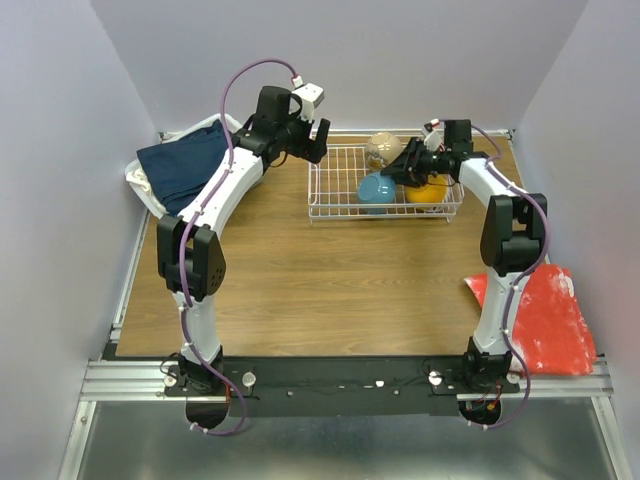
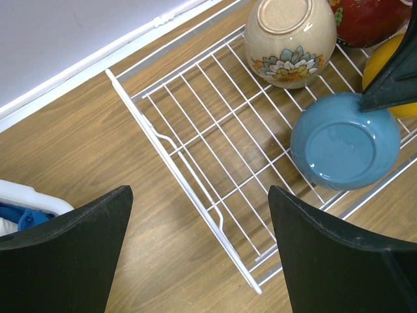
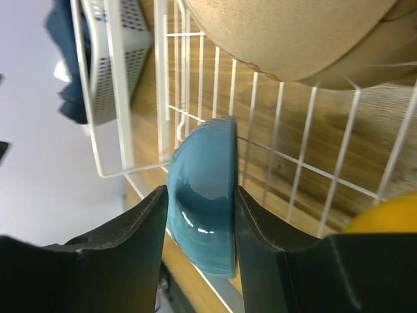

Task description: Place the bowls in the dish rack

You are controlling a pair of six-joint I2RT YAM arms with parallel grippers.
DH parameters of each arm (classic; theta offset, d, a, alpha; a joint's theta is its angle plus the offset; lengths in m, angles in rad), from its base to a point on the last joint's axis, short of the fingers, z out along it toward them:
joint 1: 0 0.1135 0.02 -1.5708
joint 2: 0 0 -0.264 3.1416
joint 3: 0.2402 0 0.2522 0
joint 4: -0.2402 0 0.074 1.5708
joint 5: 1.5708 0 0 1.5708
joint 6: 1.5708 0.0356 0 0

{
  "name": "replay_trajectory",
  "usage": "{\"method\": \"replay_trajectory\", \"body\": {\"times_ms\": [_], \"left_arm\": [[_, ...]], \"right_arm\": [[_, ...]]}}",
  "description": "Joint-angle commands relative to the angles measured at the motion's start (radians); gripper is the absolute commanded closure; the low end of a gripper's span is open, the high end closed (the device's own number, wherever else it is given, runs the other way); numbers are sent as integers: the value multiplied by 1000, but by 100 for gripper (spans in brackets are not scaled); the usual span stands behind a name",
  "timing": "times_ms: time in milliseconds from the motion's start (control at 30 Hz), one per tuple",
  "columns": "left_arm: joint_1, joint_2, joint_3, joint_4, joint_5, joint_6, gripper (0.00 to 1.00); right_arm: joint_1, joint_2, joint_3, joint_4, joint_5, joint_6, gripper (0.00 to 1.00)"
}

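The white wire dish rack (image 1: 318, 205) stands at the back of the table. In it are a blue bowl (image 1: 376, 188), an orange bowl (image 1: 428, 193) and a cream flowered bowl (image 1: 383, 148); the left wrist view adds a dark red bowl (image 2: 371, 19) behind. My right gripper (image 3: 201, 189) is low in the rack, its jaws apart on either side of the blue bowl (image 3: 205, 195), which rests tilted on the wires near the front rim. My left gripper (image 2: 199, 215) hangs open over the rack's left end (image 2: 189, 189), holding nothing.
A white plastic basket (image 1: 150, 185) with dark blue cloth (image 1: 185, 165) sits at the back left, close to the left arm. A red sheet (image 1: 545, 315) lies on the table's right edge. The back wall runs just behind the rack.
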Motion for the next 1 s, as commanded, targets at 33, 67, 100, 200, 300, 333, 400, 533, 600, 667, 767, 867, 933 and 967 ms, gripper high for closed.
{"method": "replay_trajectory", "body": {"times_ms": [33, 67, 100, 200, 300, 333, 400, 533, 600, 667, 767, 867, 933, 967], "left_arm": [[-6, -9, -12, 52, 32, -15, 6], [-4, -12, -22, 55, 30, -16, 6], [-6, -16, -26, 63, 32, -18, 6], [-6, -20, -38, 74, 29, -19, 6], [-6, -22, -38, 78, 29, -19, 6], [-6, -20, -37, 80, 27, -19, 6], [-6, -20, -32, 80, 26, -19, 6], [-6, -25, -23, 80, 10, -7, 6], [-6, -34, -20, 80, -11, 8, 6], [-6, -45, -20, 77, -34, 18, 5], [-6, -72, -35, 72, -82, 42, 1], [-6, -103, -58, 74, -134, 68, 1], [-6, -124, -74, 72, -175, 82, 1], [-6, -134, -92, 71, -186, 85, 1]], "right_arm": [[1, -76, 74, -171, 172, -164, 48], [2, -91, 78, -176, 189, -179, 48], [1, -97, 77, -175, 207, -196, 48], [2, -122, 80, -173, 229, -220, 48], [1, -148, 92, -158, 236, -246, 48], [2, -156, 100, -162, 243, -259, 48], [2, -173, 126, -172, 278, -306, 47], [2, -249, 112, -155, 310, -392, 44], [2, -283, 77, -135, 333, -421, 27], [4, -333, 65, -133, 411, -434, 0], [4, -399, 28, -120, 655, -449, 0], [4, -459, -56, -68, 946, -455, 0], [4, -534, -150, -17, 1061, -496, 0], [5, -560, -181, -4, 1088, -513, 0]]}}
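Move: The half-open right fingers are still at the blue bowl in the dish rack; its middle lies about 3 cm back, 3 cm left and 4 cm below the right hand. From that hand, the beige bowl is some 5 cm ahead, 2 cm left, and the orange bowl about 3 cm back, 8 cm right, both roughly 5 cm lower. From the left hand the blue bowl lies about 4 cm back, 12 cm right and 15 cm below. The right hand comes free of the blue bowl rightward, climbs some 15 cm, twists and spreads its fingers. ##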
